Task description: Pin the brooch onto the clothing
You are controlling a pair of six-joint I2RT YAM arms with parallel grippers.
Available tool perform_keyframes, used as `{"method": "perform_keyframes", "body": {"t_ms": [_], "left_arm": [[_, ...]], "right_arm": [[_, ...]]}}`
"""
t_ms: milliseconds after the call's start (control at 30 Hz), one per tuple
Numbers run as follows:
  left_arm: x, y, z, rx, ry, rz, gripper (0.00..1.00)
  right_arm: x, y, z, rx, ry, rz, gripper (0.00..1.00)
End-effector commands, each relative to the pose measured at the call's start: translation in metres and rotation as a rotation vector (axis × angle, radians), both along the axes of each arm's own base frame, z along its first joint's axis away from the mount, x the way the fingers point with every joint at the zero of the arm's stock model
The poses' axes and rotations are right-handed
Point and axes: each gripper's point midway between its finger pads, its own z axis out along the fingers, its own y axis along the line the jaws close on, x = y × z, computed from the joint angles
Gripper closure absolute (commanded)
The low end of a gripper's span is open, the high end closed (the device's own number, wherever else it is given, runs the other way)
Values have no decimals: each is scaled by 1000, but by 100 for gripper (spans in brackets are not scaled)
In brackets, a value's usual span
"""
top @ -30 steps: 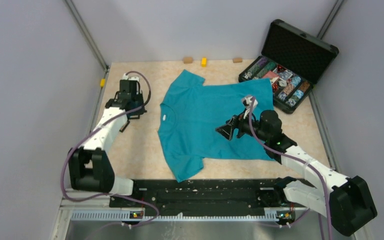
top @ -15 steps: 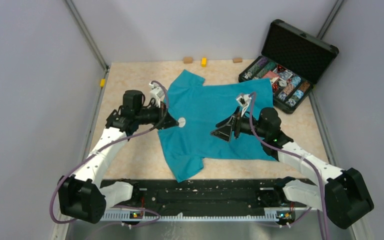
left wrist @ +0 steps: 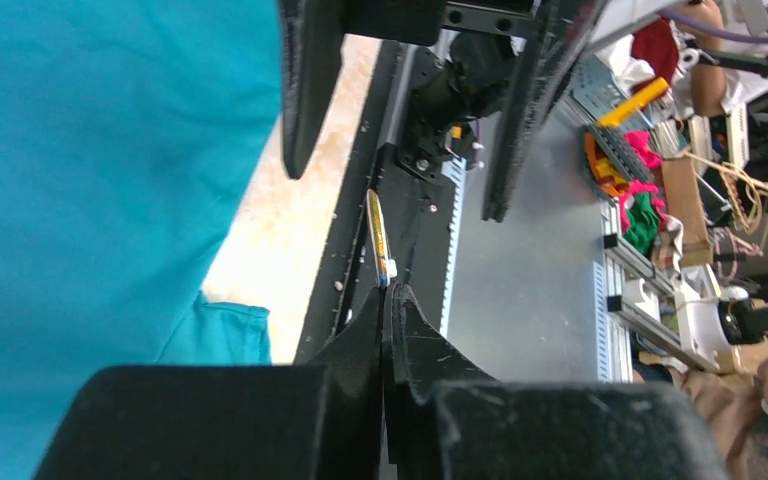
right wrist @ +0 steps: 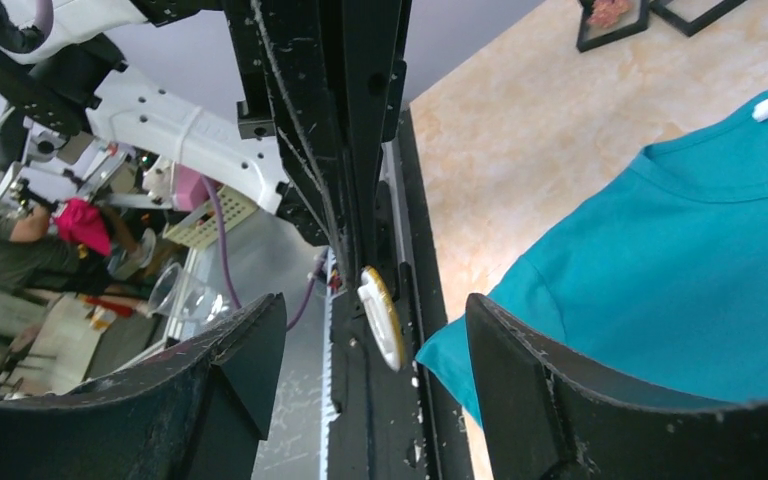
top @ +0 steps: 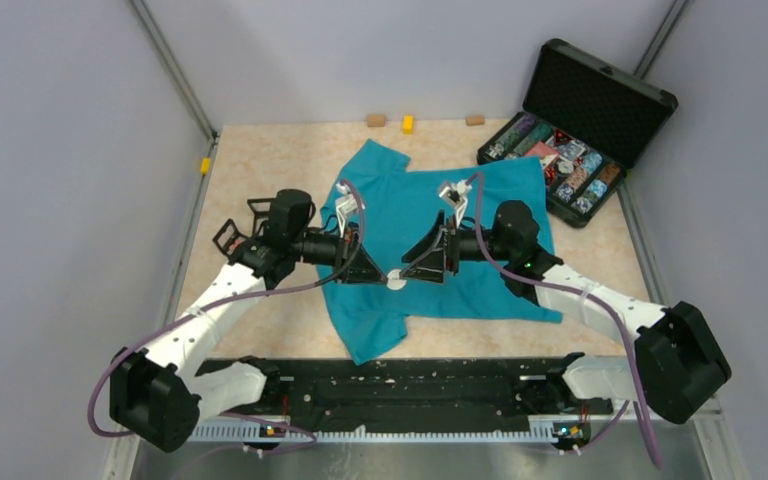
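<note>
The clothing (top: 430, 205) is a teal T-shirt lying flat on the table, also in the left wrist view (left wrist: 90, 150) and the right wrist view (right wrist: 690, 270). My left gripper (top: 384, 276) is shut on the brooch (top: 397, 281), a small round disc with a white back and a gold rim, held over the shirt's near part. From the left wrist it shows edge-on (left wrist: 381, 240) above the tips of my left gripper (left wrist: 388, 292). My right gripper (top: 412, 272) faces it, open. The brooch (right wrist: 381, 318) hangs between the spread fingers of my right gripper (right wrist: 372, 312), touching neither.
An open black case (top: 600, 100) with multicoloured trinkets (top: 560, 165) stands at the back right. Small blocks (top: 408, 123) lie along the far edge and a yellow one (top: 205, 165) at the left. A black rail (top: 410, 385) runs along the near edge.
My left arm swung from the table's left side across the shirt to the middle, carrying the white disc. My right gripper moved left to meet it and its jaws narrowed slightly.
</note>
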Motion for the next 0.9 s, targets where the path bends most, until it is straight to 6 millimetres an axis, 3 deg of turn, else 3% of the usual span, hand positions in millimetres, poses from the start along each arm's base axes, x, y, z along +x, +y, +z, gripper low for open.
{"method": "perform_keyframes", "body": {"t_ms": [0,200,767,867], "left_arm": [[-18,-6,16,-69,-52,-85,100],[-22,-6,19,-76,-76,-84,100],[-24,-7,20,-82,-72,-87,100],[-23,-7,20,-82,-72,-84,100]], "right_arm": [[-11,9,26,53,-59,96,37],[-16,11,26,53,-46,126,56],[-28,18,24,50,-31,199,81],[-28,19,22,48,-28,203,95]]}}
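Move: My left fingertips hold the brooch out, its middle about 3 cm to the right of the left hand and some 1 cm lower. From my open right hand it lies about 2 cm to the left, level and straight between the fingers. The clothing is some 20 cm below both hands: from the right hand its middle is about 18 cm ahead and 7 cm right, the near sleeve about 10 cm left and 4 cm back. I close my right fingers from wide open to nearly shut around the brooch's free edge, easing that hand back about 2.5 cm and a little left, and turning it some 10 degrees counter-clockwise. My shut left hand keeps its pinch on the brooch, drifting about 2 cm back and 1 cm up before it holds still. ##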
